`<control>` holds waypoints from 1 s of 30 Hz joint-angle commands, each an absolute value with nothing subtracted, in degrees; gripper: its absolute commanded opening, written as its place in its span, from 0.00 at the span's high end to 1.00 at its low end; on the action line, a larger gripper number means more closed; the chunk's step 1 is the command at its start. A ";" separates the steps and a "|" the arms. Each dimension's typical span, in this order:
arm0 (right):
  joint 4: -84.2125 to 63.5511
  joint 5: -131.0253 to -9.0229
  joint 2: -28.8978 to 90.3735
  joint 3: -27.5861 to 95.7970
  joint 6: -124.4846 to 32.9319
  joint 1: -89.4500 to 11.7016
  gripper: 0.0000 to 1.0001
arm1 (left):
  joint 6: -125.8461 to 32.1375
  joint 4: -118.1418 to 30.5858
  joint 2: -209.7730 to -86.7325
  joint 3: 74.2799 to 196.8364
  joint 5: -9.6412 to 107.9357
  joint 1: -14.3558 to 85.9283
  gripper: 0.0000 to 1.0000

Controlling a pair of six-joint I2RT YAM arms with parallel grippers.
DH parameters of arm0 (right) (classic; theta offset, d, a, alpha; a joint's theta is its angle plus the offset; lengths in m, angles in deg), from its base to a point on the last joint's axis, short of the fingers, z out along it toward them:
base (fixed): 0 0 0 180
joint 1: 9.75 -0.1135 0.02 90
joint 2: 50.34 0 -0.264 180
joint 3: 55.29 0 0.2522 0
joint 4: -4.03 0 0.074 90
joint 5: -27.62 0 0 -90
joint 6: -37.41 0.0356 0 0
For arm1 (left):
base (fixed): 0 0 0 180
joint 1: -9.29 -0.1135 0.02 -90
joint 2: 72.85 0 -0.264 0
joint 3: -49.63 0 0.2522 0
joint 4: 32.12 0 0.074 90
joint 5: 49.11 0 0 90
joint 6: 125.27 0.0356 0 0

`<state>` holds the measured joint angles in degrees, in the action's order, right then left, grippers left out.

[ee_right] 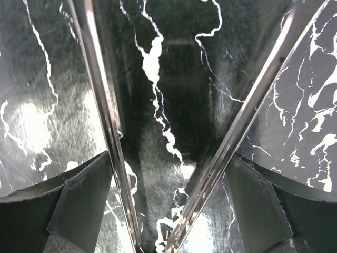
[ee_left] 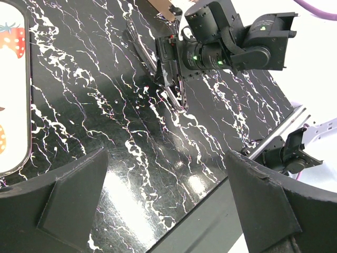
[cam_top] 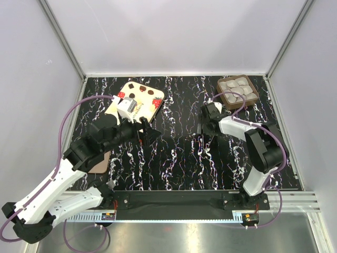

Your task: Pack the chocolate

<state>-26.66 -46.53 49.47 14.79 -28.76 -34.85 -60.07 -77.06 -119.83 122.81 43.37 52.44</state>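
The chocolate (cam_top: 235,87), several pale round pieces, fills a small square brown tray (cam_top: 255,94) at the back right of the table. Just in front of it, my right gripper (cam_top: 203,125) is low over the table. It straddles a pair of metal tongs (ee_right: 100,105), and each shiny arm lies against one of its fingers (ee_right: 79,200). The left wrist view shows the tongs (ee_left: 176,100) reaching out under that gripper. My left gripper (cam_top: 152,132) hangs wide open over bare marble near the middle (ee_left: 168,174), with nothing between its fingers.
A flat cream lid (cam_top: 145,97) printed with strawberries lies at the back left. The lid's edge (ee_left: 13,95) also shows in the left wrist view. A brown flat piece (cam_top: 100,161) sits partly under the left arm.
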 commanded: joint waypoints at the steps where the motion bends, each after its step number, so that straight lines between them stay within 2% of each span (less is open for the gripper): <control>1: -30.91 -44.90 52.49 16.21 -23.77 -35.50 0.09 | -59.27 -74.89 -119.60 122.72 42.47 52.27 0.01; 9: -31.54 -44.72 53.37 17.01 -21.48 -35.85 0.11 | -59.01 -75.41 -119.52 123.42 42.56 52.27 0.01; 13: -32.58 -46.39 51.44 17.70 -23.06 -35.85 0.20 | -58.92 -76.29 -119.08 123.86 42.21 52.27 0.01; 14: -34.76 -46.04 50.56 18.14 -24.36 -35.94 0.24 | -58.83 -76.55 -118.99 123.94 41.94 52.27 0.01; 21: -46.99 -48.40 38.89 25.52 -31.05 -35.85 0.35 | -58.65 -76.82 -118.90 123.86 41.06 52.27 0.01; 30: -53.94 -56.04 28.43 26.76 -32.02 -35.94 0.41 | -60.94 -78.75 -122.41 123.68 34.56 51.83 0.01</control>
<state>-49.96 -52.01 32.00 25.63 -30.77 -35.33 -59.87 -78.39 -120.90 122.81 39.06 52.40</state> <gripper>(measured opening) 0.595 0.988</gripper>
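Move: The silver tongs lie open on the table with their joint towards the base, right between the right gripper's fingers, their middle about 1 cm ahead of the hand and 1 cm below it. The brown box stands some 19 cm ahead and 13 cm to the right; the chocolate tray is about 14 cm ahead and 30 cm to the left. From the left hand, the tongs are roughly 16 cm ahead, 19 cm right and 30 cm down. Hold the right gripper low over the tongs and close it by about a third, squeezing the two arms towards each other from their outer sides. Then lift them off the table, straight up some 12 cm with about 3 cm of drift back towards the base, still narrowing the fingers a little and keeping the wrist nearly steady. ##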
